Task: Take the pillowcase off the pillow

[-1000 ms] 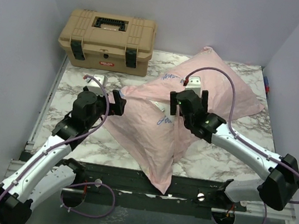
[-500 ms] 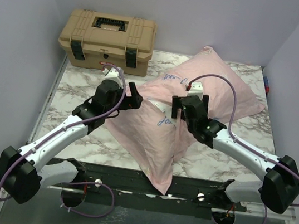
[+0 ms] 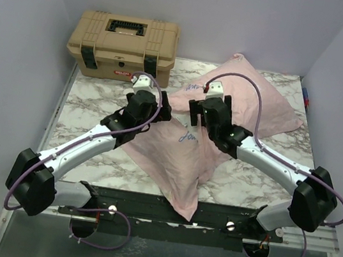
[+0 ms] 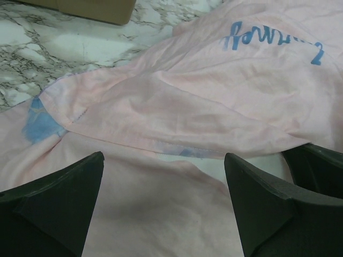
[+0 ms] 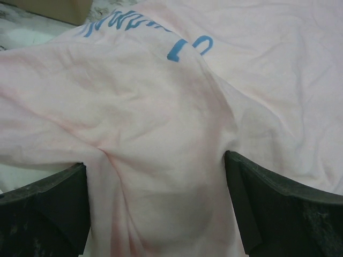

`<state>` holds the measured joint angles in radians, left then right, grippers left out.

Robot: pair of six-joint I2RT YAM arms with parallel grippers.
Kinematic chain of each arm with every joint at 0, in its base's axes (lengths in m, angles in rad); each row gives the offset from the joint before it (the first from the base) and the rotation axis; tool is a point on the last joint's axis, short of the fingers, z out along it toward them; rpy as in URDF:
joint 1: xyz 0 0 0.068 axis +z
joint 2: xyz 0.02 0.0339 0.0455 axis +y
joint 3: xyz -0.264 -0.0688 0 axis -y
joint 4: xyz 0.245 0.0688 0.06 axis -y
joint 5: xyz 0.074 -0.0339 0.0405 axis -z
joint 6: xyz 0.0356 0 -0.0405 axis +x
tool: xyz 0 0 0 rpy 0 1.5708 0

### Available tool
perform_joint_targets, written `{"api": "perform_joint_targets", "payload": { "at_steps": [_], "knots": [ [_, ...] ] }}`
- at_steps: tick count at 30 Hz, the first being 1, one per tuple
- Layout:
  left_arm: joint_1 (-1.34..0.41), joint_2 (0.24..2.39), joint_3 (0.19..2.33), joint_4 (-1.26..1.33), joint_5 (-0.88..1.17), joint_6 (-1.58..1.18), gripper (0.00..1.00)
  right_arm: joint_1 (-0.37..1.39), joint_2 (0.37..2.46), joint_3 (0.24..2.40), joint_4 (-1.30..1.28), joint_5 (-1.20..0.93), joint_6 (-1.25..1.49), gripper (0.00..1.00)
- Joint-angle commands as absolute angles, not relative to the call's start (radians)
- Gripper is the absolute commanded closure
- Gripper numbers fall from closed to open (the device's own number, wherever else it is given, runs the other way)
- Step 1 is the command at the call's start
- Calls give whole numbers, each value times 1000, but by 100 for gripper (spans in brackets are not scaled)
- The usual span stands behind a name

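The pillowcase (image 3: 174, 155) lies right side out, pale pink with blue lettering, spread from the back right of the table down to the front edge. The pillow bulges inside it at the back right. A light blue patch and a white sliver (image 4: 252, 160) show under a hem in the left wrist view. My left gripper (image 3: 156, 110) is open just above the fabric (image 4: 214, 91), its jaws wide apart (image 4: 163, 158) near the hem. My right gripper (image 3: 198, 116) is open, and a mound of fabric (image 5: 177, 107) rises between its spread jaws (image 5: 155, 160).
A tan toolbox (image 3: 124, 47) stands at the back left, and its edge shows in the left wrist view (image 4: 80, 6). Bare marble table (image 3: 92, 100) lies left of the case. Purple walls close in both sides. The two grippers are close together mid-table.
My left arm has reached right and slightly back, from the case's left edge to its middle by the right gripper. My right gripper has shifted a little back and left. Both remain open.
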<state>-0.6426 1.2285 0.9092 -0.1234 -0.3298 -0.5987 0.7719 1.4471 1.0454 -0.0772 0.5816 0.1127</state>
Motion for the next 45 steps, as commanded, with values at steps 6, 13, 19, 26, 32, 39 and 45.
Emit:
{"api": "perform_joint_targets", "payload": {
  "at_steps": [6,13,19,26,32,39,45],
  "knots": [
    [-663,1322,955,-87,-423,-586,13,770,1503,1041,-41,556,98,0],
    [-674,1347,932,-81,-395,-579,28,769,1507,989,17,556,106,0],
    [-677,1262,806,-88,-361,-582,46,768,1508,975,21,581,115,0],
    [-677,1069,667,-179,-382,-614,64,760,1513,962,35,601,126,0],
    [-677,982,566,-247,-430,-656,64,741,1519,957,32,611,148,0],
    [-676,922,448,-255,-498,-744,64,720,1494,944,17,618,174,0],
    [-676,891,399,-263,-581,-794,64,715,1474,892,18,627,203,0]
  ]
}}
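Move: The pillowcase's lower hem, the near lip of its mouth, lies almost under the left hand, about 1 cm ahead and 4 cm below. The upper hem is some 4 cm ahead and 3 cm to the right, about 3 cm below. The blue-marked corner sits roughly 8 cm left and 3 cm ahead, 8 cm down. From the right hand, the lower hem lies about 15 cm left, level fore and aft, 4 cm lower. The pillowcase's lower hem is pinched by the left gripper, which sinks about 4 cm onto it while closing. The left hand then drags it back, left and down, some 9 cm back and 7 cm left, away from the upper layer. Under that layer the right hand keeps its fingers wide open and sinks about 3 cm. ##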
